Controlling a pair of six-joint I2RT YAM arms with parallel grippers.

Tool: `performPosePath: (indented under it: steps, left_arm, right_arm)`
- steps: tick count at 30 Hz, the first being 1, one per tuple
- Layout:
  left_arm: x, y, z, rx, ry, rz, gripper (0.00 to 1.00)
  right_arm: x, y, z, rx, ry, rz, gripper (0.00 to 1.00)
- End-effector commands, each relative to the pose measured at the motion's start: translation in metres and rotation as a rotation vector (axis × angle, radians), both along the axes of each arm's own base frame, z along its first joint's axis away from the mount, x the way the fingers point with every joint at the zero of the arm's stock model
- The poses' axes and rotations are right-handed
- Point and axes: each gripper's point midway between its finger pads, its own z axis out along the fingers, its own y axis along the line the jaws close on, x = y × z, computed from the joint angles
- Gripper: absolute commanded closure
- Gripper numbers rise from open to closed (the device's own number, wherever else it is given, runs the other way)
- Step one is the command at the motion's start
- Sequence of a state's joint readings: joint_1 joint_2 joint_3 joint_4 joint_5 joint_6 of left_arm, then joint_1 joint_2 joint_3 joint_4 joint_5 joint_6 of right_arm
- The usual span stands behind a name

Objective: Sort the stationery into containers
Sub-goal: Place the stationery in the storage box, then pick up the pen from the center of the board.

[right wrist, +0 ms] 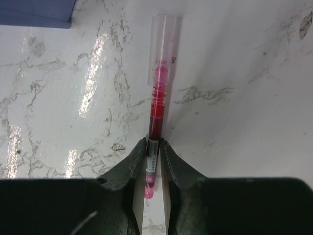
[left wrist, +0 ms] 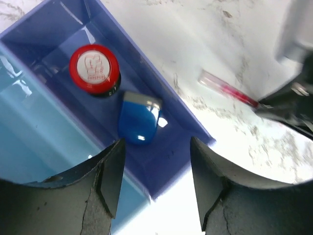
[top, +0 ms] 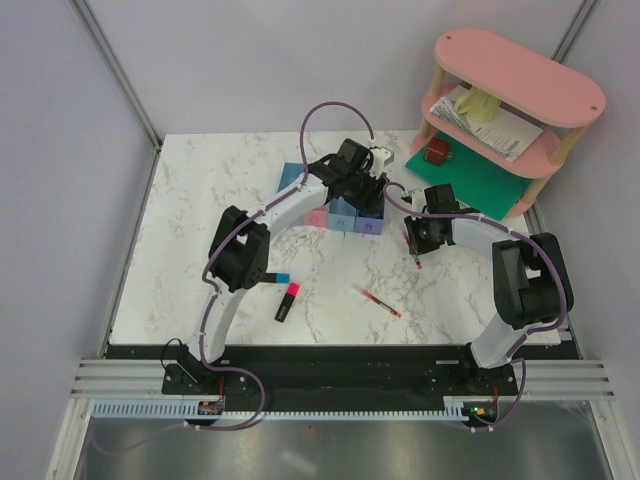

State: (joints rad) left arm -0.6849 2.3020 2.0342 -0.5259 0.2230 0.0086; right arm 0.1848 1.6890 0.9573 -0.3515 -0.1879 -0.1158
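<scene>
My right gripper is slightly open around a thin red pen low over the marble table; the same pen shows below that gripper from above. My left gripper is open and holds nothing, hovering over the purple-blue bin at the right end of the containers. In that bin stand a black-red bottle and a blue-white block. A second red pen, a blue-capped highlighter and a pink-capped highlighter lie on the table near the front.
A pink oval two-tier shelf stands at the back right with a yellow mug and papers on its lower tier. A green mat with a small brown object lies under it.
</scene>
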Motion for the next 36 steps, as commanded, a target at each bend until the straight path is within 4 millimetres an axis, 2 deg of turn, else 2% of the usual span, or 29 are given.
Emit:
performPosePath:
  steps: [1, 2, 5, 6, 8, 13, 15, 16, 19, 20, 22, 24, 28, 29, 30, 32, 33, 36]
  left_arm:
    - [-0.018, 0.005, 0.09, -0.098, -0.115, -0.056, 0.37]
    - [-0.023, 0.009, 0.108, -0.112, -0.14, -0.059, 0.37]
    - [-0.032, 0.024, 0.119, -0.088, -0.17, -0.064, 0.37]
    - [-0.035, 0.034, 0.127, -0.065, -0.202, -0.058, 0.37]
    - [-0.036, 0.047, 0.13, -0.028, -0.233, -0.042, 0.37]
    - [-0.018, 0.101, 0.116, 0.163, -0.31, 0.086, 0.37]
    - [-0.009, 0.123, 0.107, 0.208, -0.299, 0.133, 0.37]
    - [-0.005, 0.13, 0.104, 0.216, -0.294, 0.15, 0.37]
    - [0.015, 0.163, 0.088, 0.287, -0.282, 0.241, 0.37]
    - [0.025, 0.179, 0.086, 0.308, -0.28, 0.279, 0.37]
    - [0.035, 0.197, 0.076, 0.344, -0.267, 0.324, 0.37]
    - [0.05, 0.218, 0.064, 0.374, -0.25, 0.373, 0.37]
    - [0.073, 0.246, 0.054, 0.41, -0.242, 0.43, 0.37]
    - [0.081, 0.249, 0.059, 0.409, -0.257, 0.439, 0.37]
    - [0.088, 0.259, 0.051, 0.427, -0.247, 0.456, 0.37]
    - [0.099, 0.265, 0.05, 0.445, -0.26, 0.47, 0.37]
    - [0.103, 0.271, 0.039, 0.466, -0.247, 0.477, 0.37]
    - [0.111, 0.277, 0.032, 0.489, -0.251, 0.481, 0.37]
  right_arm:
    - [0.008, 0.003, 0.014, 0.022, -0.044, 0.011, 0.76]
    - [0.008, 0.004, 0.017, 0.022, -0.051, 0.016, 0.76]
    - [0.009, 0.001, 0.031, 0.013, -0.082, 0.022, 0.76]
    - [0.008, 0.002, 0.034, 0.012, -0.081, 0.026, 0.76]
    - [0.01, 0.0, 0.049, 0.007, -0.122, 0.033, 0.77]
    - [0.015, -0.003, 0.09, -0.004, -0.222, 0.04, 0.78]
    - [0.016, -0.004, 0.098, -0.008, -0.247, 0.044, 0.78]
    - [0.016, -0.004, 0.099, -0.011, -0.25, 0.048, 0.73]
    - [0.016, -0.004, 0.087, -0.017, -0.218, 0.058, 0.56]
    - [0.017, -0.003, 0.083, -0.015, -0.207, 0.06, 0.53]
    - [0.018, 0.0, 0.069, -0.009, -0.168, 0.071, 0.47]
    - [0.02, 0.002, 0.056, -0.002, -0.133, 0.071, 0.45]
    - [0.03, 0.005, 0.048, 0.005, -0.126, 0.068, 0.44]
    - [0.032, 0.006, 0.047, 0.003, -0.126, 0.068, 0.44]
    - [0.034, 0.005, 0.042, 0.002, -0.117, 0.066, 0.44]
    - [0.039, 0.007, 0.04, 0.002, -0.117, 0.068, 0.44]
    - [0.041, 0.007, 0.036, 0.002, -0.111, 0.069, 0.44]
    - [0.043, 0.008, 0.029, 0.003, -0.097, 0.069, 0.47]
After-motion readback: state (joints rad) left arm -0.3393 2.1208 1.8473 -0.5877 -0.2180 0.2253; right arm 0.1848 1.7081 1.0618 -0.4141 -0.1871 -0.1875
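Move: The pen lies under the right hand's nearly shut fingers, its middle about 3 cm ahead and 1 cm left. From that hand the dark-blue compartment is some 16 cm ahead and 12 left, the orange pen 13 cm back and 11 left. From the left hand, the eraser is about 27 cm left, level, 8 cm down; the box's middle is 12 cm left and 3 ahead, the blue-capped marker 28 cm left and 18 back. The right hand's nearly shut fingers come up off the pen without it, rising about 8 cm; they open near the top, and the hand sinks back to hover about 2 cm higher and 2 cm farther forward than before, fingers spread over the pen. Meanwhile the left hand, already open and empty, climbs some 13 cm clear of the dark-blue compartment while drawing slightly back, then sweeps about 27 cm left over the storage box and forward towards the eraser, sinking most of that height again, its wrist turning counter-clockwise and its left side tipping up, to end off the box's left wall with the eraser below and behind it. ##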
